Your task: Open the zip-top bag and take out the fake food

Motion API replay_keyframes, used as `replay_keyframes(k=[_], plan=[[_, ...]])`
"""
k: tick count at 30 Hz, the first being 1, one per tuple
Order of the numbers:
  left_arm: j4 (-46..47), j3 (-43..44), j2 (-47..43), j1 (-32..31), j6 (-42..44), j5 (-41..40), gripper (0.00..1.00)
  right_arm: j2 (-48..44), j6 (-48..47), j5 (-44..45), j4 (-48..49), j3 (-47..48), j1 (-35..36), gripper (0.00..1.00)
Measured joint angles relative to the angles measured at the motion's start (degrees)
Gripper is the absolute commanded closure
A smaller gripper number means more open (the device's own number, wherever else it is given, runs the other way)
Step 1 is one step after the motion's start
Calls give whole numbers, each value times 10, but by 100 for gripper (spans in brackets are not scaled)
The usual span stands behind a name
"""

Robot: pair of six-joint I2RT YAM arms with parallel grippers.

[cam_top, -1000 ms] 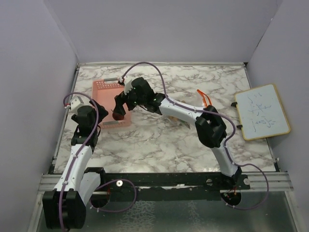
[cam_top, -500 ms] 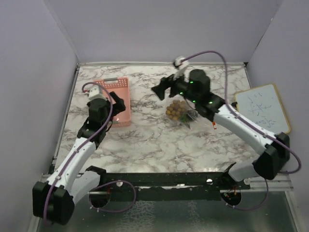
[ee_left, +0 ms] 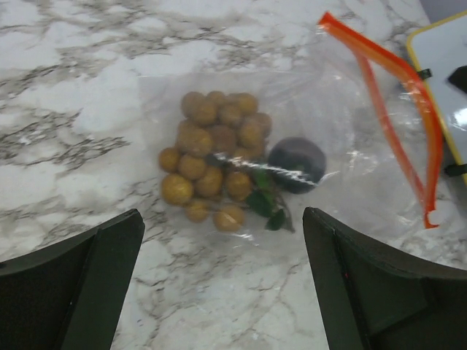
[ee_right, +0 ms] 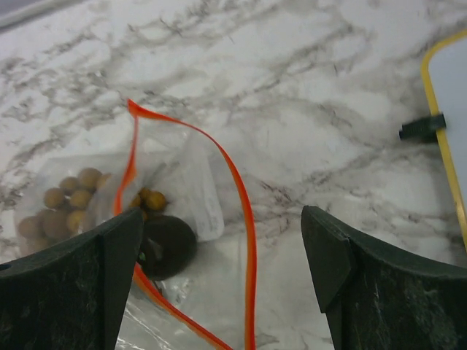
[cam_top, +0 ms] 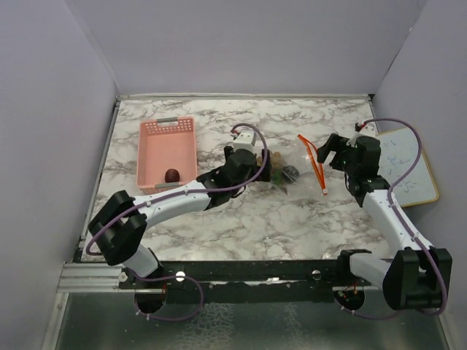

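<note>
The zip-top bag [cam_top: 300,170] lies flat mid-table, its orange-red zip strip [cam_top: 315,162] spread into an open loop. Inside it lies fake food: a golden-brown grape bunch [ee_left: 215,157] and a dark round fruit [ee_left: 297,164]. My left gripper [cam_top: 261,166] hovers open at the bag's closed end, nothing between its fingers [ee_left: 87,284]. Standing open at the bag's mouth, my right gripper [cam_top: 327,152] looks down on the zip strip [ee_right: 244,211] and the dark fruit [ee_right: 166,246]. It touches nothing.
A pink basket [cam_top: 157,146] stands at the left, holding a small maroon round fruit [cam_top: 171,175]. A yellow-framed whiteboard [cam_top: 401,169] lies at the right edge, seen also as the whiteboard [ee_right: 449,109] in the right wrist view. Walls enclose the table on three sides.
The left arm has swung from beside the basket across to the bag. The right arm has moved from the basket to the bag's right side. The bag's mouth now gapes.
</note>
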Motion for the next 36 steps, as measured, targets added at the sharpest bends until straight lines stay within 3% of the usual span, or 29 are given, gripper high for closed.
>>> replay_keyframes(k=[6,12,15,18,25,30,36], plan=[[20,86,71,-59,4,-5,6,24,31,5,9,-62,-11,9],[33,101,82,-70,5,-4,6,71,51,-7,38,-82,-11,12],[35,101,82,-68,5,-5,6,88,56,-18,54,-88,-11,22],[37,100,82,-68,5,-5,6,100,63,-35,70,-97,-11,26],[40,93,82,-68,5,-5,6,99,61,-60,97,-107,-11,70],[41,93,82,-68,5,-5,6,89,59,-67,103,-108,-11,95],[43,90,82,-68,7,-5,6,72,51,-85,110,-111,-11,99]])
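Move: The right hand goes for the near lip of the bag's orange zip rim, about 2 cm back, 2 cm to its left and 10 cm below. From that hand the dark round fruit in the bag lies some 10 cm left and 3 cm back, and the clump of brown balls about 16 cm left, level with it, both roughly 11 cm below. From the left hand, the rim is about 19 cm right, 2 cm ahead and 10 cm down. The right hand sinks nearly 11 cm and eases slightly back onto the middle of the bag's open zip, tipping its fingers about 15 degrees further down, then shuts them from wide open so the tips pinch the orange lip, and comes back up about 2 cm with a small drift left. Meanwhile the left hand, empty and wide open, slides about 8 cm right over the bagged food towards the zip, rising 2 to 3 cm, then holds there. ##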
